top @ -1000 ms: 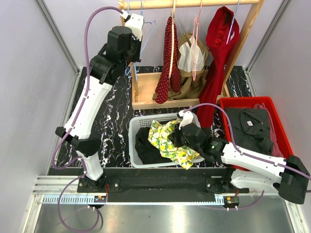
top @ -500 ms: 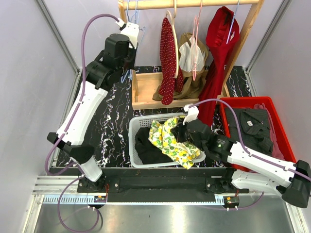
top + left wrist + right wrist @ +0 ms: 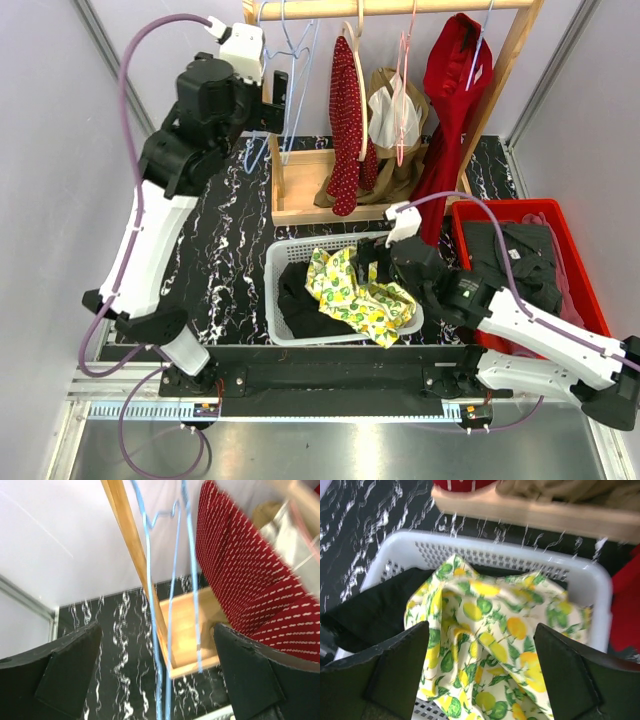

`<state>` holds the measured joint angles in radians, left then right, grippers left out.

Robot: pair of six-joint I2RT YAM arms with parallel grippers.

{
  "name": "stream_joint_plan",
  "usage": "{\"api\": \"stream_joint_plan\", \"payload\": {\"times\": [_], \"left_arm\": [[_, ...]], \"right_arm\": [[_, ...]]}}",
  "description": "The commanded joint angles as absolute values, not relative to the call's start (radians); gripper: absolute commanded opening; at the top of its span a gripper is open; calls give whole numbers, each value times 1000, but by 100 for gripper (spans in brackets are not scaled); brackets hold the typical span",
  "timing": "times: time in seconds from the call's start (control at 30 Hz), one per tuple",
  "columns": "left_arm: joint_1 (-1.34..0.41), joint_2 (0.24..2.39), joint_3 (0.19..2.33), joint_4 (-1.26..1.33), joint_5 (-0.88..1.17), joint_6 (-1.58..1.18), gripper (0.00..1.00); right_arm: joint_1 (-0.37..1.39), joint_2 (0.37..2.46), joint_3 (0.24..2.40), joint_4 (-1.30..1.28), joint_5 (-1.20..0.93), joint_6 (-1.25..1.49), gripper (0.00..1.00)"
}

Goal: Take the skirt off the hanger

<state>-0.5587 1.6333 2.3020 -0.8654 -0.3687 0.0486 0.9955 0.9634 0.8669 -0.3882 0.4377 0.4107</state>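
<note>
The skirt (image 3: 360, 295), yellow-and-green lemon print, lies crumpled in the white basket (image 3: 275, 258), draped over its front rim. My right gripper (image 3: 368, 250) hovers just above it, open; in the right wrist view the skirt (image 3: 490, 630) lies loose between the spread fingers of the gripper (image 3: 480, 650). The bare blue wire hanger (image 3: 285, 60) hangs from the wooden rail (image 3: 390, 8). My left gripper (image 3: 278, 95) is raised beside it, open. In the left wrist view the hanger (image 3: 172, 580) passes between the wide fingers of the gripper (image 3: 157, 650), touching neither.
Other hangers on the rail carry a red dotted garment (image 3: 345, 110), a beige and white one (image 3: 390, 130) and a red dress (image 3: 455, 90). A black garment (image 3: 300, 300) lies under the skirt. A red bin (image 3: 580, 270) with dark clothing stands at the right.
Both grippers have gone from shut to open. The left one let go of the blue hanger at the rail and swung left; the right one dropped the skirt into the basket and rose.
</note>
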Motion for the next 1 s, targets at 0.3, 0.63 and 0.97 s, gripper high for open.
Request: {"api": "stream_joint_plan", "payload": {"times": [0.3,0.63,0.97], "left_arm": [[-790,1595,2358,-612,-331,222,99],[-836,1732,2401,-557,-339,166,99],[-841,1787,2385,-525,-376,144,99]], "right_arm": [[985,906,896,-347,613,435,25],[954,1121,736,-60,447,587,0],[931,1258,597,-11,144,831,0]]}}
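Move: The cream hanger with the red polka-dot skirt hangs about 16 cm to the left hand's right and 5 cm ahead, near its height; the blue hangers are some 4 cm ahead and 2 cm right, the pink hanger about 23 cm right and 5 cm ahead. Below the right hand, the lemon skirt's middle is some 12 cm down and 3 cm left, level fore and aft; the black skirt lies about 12 cm left of it and 1 cm nearer. The right hand brings its shut fingertips down onto the lemon skirt in the basket: it first lifts about 7 cm while closing the open fingers, then drives down nearly 18 cm, easing left. Fingers staying open, the left hand backs up and away from the blue hangers, arcs to the right, then comes forward and down towards the polka-dot skirt's cream hanger, ending some 14 cm to the right, turned clockwise and tipped slightly up. ##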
